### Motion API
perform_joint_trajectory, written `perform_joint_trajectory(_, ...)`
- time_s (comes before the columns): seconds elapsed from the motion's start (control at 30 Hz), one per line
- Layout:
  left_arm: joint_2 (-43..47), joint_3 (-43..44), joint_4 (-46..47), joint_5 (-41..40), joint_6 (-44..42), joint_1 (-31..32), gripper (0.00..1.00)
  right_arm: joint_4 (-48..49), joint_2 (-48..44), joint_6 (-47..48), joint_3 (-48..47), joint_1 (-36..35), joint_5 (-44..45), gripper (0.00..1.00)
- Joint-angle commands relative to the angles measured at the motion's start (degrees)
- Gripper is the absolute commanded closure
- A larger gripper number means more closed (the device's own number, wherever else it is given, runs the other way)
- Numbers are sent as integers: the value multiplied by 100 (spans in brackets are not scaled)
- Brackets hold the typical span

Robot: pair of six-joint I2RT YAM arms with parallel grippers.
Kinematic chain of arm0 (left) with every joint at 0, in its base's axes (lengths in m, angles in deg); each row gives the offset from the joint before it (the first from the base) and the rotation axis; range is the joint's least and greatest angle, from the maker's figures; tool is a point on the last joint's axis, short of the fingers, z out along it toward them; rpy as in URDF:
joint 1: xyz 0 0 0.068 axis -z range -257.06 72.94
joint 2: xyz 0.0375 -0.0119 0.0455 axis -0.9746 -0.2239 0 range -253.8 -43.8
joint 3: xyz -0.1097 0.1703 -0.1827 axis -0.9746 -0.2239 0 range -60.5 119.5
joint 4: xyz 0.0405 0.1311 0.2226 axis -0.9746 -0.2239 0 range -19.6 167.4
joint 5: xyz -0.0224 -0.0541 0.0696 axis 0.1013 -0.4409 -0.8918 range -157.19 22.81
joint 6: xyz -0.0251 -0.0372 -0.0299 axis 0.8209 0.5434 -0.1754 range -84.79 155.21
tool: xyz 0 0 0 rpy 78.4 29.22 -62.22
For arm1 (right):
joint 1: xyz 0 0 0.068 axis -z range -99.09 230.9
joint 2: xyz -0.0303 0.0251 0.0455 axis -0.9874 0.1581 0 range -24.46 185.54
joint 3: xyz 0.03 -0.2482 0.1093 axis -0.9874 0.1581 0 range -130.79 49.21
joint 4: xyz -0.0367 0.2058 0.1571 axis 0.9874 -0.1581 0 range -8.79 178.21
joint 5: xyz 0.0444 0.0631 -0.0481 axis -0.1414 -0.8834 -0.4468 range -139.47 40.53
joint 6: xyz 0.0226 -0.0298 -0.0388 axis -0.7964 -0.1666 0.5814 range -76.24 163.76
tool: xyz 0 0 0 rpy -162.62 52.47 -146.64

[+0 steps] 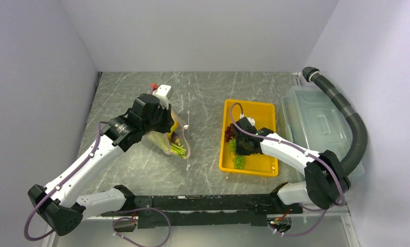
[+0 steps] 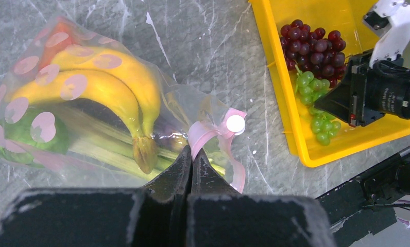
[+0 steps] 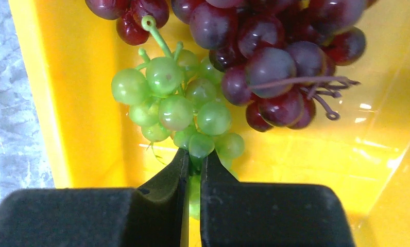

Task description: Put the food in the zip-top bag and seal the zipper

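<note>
The clear zip-top bag lies on the grey table, holding yellow bananas, celery stalks, a green leafy piece and an orange piece. My left gripper is shut on the pink zipper at the bag's mouth; from above, the left gripper is at the bag. In the yellow tray, my right gripper is shut on the middle of the green grape bunch. The purple grape bunch lies just beyond it.
A large translucent lidded bin stands right of the tray, with a black corrugated hose curving over it. A white slider sits on the zipper strip. Grey walls close in left, back and right.
</note>
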Motion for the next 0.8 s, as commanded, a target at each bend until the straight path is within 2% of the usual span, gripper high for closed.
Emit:
perform_joint_trajectory(0.0,170,132,211,-38,-63,-30,100,-403,-505,53,-232,16,383,100)
perform_joint_trajectory(0.43,166,119,223,-41,-40,-34,100,-1158,-1993,137,-977,8,597,100)
perform_joint_trajectory(0.77,128,119,224,-19,-45,-37,100,-632,-2552,530,-1443,-51,-693,100)
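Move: The right hand is down in the yellow tray, already shut on the green grapes. The bag's open mouth, where they are to go, lies about 21 cm to its left, some 2 cm farther out and roughly 10 cm higher. The red grapes lie close by, about 6 cm ahead and 2 cm to the right; the tray's left wall is level with the hand, some 6 cm left. From the left hand, which holds the bag's rim, the mouth's middle is about 4 cm right, 2 cm back and 8 cm below. Keeping the green grapes pinched by the middle of the bunch, the right hand lifts almost straight up by about 16 cm, out of the tray past the red grapes, swaying just over a centimetre to the right early on and back again by the end. As it climbs, the wrist tips the fingers up from steeply down by some 20 degrees, and its left side rises a little, while the fingers stay shut. ##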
